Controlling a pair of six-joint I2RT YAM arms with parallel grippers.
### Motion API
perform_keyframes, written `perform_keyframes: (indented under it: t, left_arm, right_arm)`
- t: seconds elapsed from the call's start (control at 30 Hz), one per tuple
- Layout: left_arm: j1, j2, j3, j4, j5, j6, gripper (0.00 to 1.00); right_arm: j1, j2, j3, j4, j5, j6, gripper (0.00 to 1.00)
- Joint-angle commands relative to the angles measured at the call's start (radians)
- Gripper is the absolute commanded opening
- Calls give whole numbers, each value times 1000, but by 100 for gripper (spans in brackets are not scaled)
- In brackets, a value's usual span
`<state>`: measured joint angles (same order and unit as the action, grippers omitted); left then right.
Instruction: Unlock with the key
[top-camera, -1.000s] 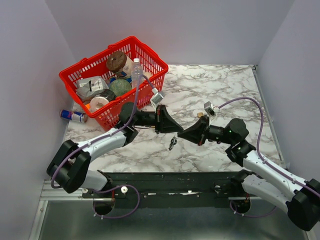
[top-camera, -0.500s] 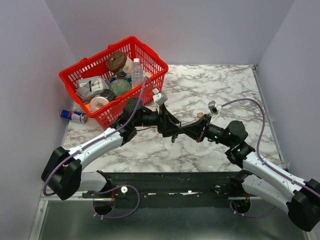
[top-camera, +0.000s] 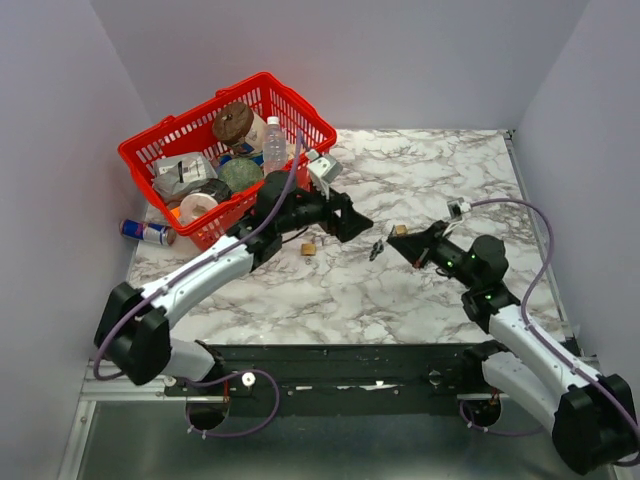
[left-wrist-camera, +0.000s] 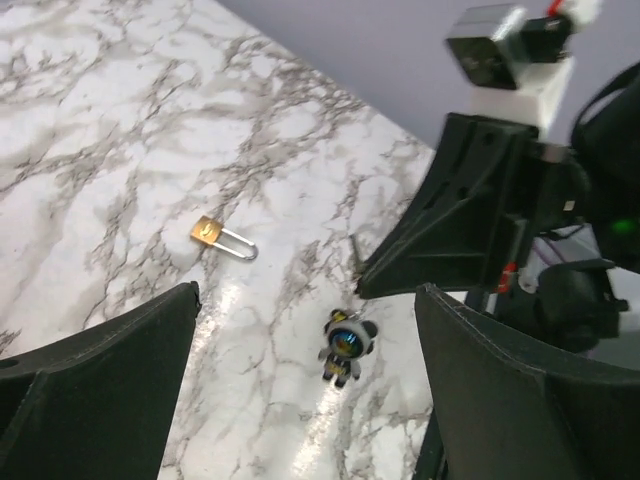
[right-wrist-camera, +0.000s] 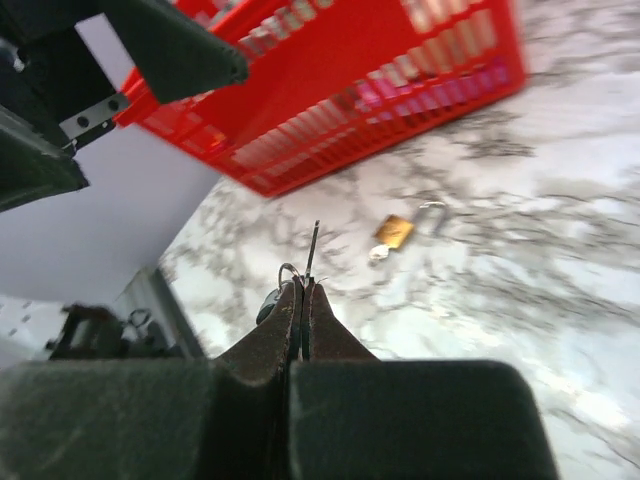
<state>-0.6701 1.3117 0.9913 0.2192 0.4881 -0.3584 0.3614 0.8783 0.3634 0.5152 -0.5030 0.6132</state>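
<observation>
The small brass padlock (top-camera: 308, 248) lies flat on the marble table, its silver shackle out to one side; it also shows as the padlock (left-wrist-camera: 215, 235) and the padlock (right-wrist-camera: 395, 232). My left gripper (top-camera: 347, 222) hovers to the right of it, wide open and empty, both dark fingers (left-wrist-camera: 100, 390) framing bare table. My right gripper (top-camera: 386, 248) is shut on the key (right-wrist-camera: 312, 245), whose thin blade sticks out past the tips. A small ring (right-wrist-camera: 287, 272) and a little figure charm (left-wrist-camera: 345, 345) hang below the key. The right gripper (right-wrist-camera: 303, 290) points toward the padlock, apart from it.
A red basket (top-camera: 150, 150) full of groceries stands at the back left, just behind the left arm. A can (top-camera: 145, 232) lies beside it near the left wall. Walls close in the table on three sides.
My left gripper has opened and let the key go; it is now in the right gripper. The left arm drew back toward the basket. The right gripper moved right, still holding the key.
</observation>
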Motion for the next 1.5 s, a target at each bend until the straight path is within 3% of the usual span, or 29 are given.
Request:
perform_keyframes:
  t: [0.0, 0.1, 0.4, 0.63, 0.83, 1.1, 1.47]
  left_arm:
    - [-20, 188, 78, -92, -112, 59, 92]
    - [-55, 316, 154, -104, -128, 107, 91]
    - [-85, 650, 417, -156, -164, 140, 91]
    - [-108, 909, 743, -316, -214, 185, 91]
    - [-109, 1038, 865, -345, -168, 148, 91]
    - [-132, 1124, 900, -379, -148, 187, 91]
    - [-195, 989, 670, -288, -170, 191, 91]
  right_arm:
    - [-131, -97, -20, -104, -20, -6, 1]
    - [-205, -205, 18, -234, -26, -42, 1]
    - [-216, -508, 100, -628, 196, -125, 1]
    - [-214, -628, 121, -724, 167, -93, 1]
    - [-214, -650, 158, -777, 164, -112, 1]
    - [-214, -654, 147, -785, 156, -112, 1]
    - [-214, -651, 129, -784, 152, -99, 1]
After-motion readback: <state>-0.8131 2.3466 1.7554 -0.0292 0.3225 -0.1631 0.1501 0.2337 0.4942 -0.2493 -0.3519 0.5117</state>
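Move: The closed padlock still lying on the table is roughly 12 cm ahead of the open left hand, 16 cm to its right and 27 cm below. From that hand the other padlock is about 12 cm to the left, 8 cm ahead and equally low; the key ring hangs from the right fingers some 5 cm to the right, 1 cm back and 11 cm down. From the right hand, the closed padlock is about 13 cm ahead, 7 cm right and 20 cm below. The closed padlock gets the left hand coming down on it: about 24 cm down, with 15 cm to the right and 10 cm forward, the forward part overshooting slightly and easing back. The fingers stay wide open and tip some 30 degrees further down, ending just above and either side of the padlock. The right hand, still pinching the key, clears out 10 cm right, then back and up too, turning clockwise. ##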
